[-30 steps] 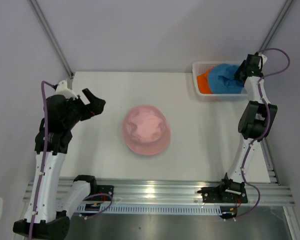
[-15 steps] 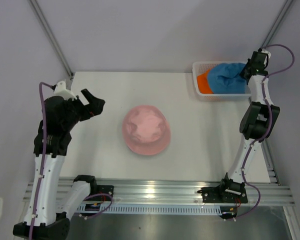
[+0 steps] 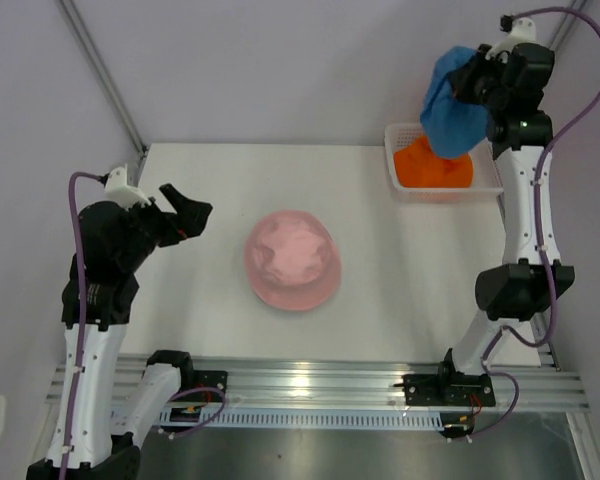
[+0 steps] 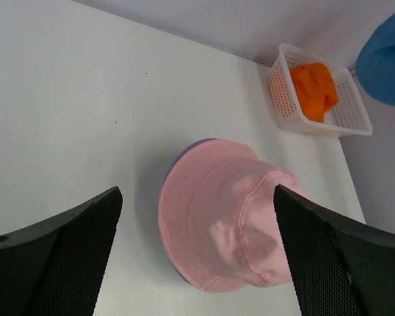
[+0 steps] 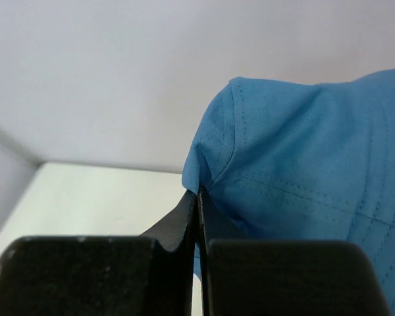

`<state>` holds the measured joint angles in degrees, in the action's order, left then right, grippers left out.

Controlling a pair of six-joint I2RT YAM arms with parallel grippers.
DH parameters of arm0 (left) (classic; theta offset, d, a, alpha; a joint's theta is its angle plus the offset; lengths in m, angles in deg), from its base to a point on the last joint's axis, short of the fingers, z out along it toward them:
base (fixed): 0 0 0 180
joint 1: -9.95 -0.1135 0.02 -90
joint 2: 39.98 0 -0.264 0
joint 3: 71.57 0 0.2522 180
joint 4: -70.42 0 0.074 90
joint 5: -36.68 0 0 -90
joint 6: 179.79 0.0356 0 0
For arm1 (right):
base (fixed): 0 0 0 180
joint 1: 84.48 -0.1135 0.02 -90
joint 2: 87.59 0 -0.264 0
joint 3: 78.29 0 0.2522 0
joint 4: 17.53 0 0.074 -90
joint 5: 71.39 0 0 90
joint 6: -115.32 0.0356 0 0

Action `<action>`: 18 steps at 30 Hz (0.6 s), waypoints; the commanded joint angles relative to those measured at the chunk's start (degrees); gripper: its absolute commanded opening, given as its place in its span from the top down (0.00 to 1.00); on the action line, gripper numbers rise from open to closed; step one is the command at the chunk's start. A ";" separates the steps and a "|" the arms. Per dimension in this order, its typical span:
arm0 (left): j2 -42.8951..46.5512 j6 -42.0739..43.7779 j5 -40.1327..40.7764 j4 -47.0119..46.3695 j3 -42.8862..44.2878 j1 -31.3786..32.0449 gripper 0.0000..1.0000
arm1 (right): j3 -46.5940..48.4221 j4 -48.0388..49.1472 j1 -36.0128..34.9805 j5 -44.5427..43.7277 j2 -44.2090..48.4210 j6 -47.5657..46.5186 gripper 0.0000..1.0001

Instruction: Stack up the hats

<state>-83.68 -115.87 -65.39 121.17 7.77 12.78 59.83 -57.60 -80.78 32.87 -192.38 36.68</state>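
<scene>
A pink hat (image 3: 291, 259) lies crown-up mid-table, over a lavender hat whose brim edge (image 4: 178, 157) peeks out beneath it. My right gripper (image 3: 472, 76) is shut on the blue hat (image 3: 450, 105), pinching its fabric (image 5: 296, 171) and holding it high above the white basket (image 3: 395, 160). The orange hat (image 3: 435, 168) lies in that basket. My left gripper (image 3: 185, 211) hovers open at the table's left, apart from the pink hat (image 4: 234, 224), nothing between its fingers.
The white mesh basket (image 4: 342, 122) stands at the table's far right corner. Grey walls and a slanted frame pole (image 3: 100, 70) close in the back. An aluminium rail (image 3: 310, 385) runs along the near edge.
The right gripper closed on the blue hat in the basket and lifted it well above, uncovering the orange hat. The left arm barely moved.
</scene>
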 commanded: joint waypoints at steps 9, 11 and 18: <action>4.59 -1.25 -1.73 0.01 -2.21 -0.02 0.01 | -9.46 10.11 -15.91 19.47 16.46 11.66 1.00; 5.47 -1.51 0.90 1.23 -2.39 -0.02 0.01 | -10.53 10.92 -18.90 20.45 17.69 13.51 1.00; 7.84 1.21 7.59 5.54 -0.81 -0.11 0.01 | -16.77 9.89 -29.97 22.84 19.36 14.06 1.00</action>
<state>-76.86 -116.11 -61.55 124.56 5.65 12.78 44.79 -48.99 -106.57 53.29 -175.11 49.79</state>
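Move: The pink hat, crowning the stack over the purple one, lies about 33 cm to the left of my right hand, some 29 cm back towards my base and 22 cm lower. The basket is roughly 7 cm ahead, 9 cm to the right and 40 cm below that hand; the orange hat inside it is 6 cm ahead and 5 cm right. From my left hand the pink hat is level fore and aft, about 18 cm right and 12 cm below. Keeping the blue hat pinched in shut fingers, I sweep my right hand quickly some 25 cm left and nearly 20 cm back, away from the basket towards the pink hat, rising about 9 cm before sinking 3, while the wrist swings about 45 degrees counter-clockwise and rolls its left side up a little. My open, empty left hand eases back about 3 cm. ##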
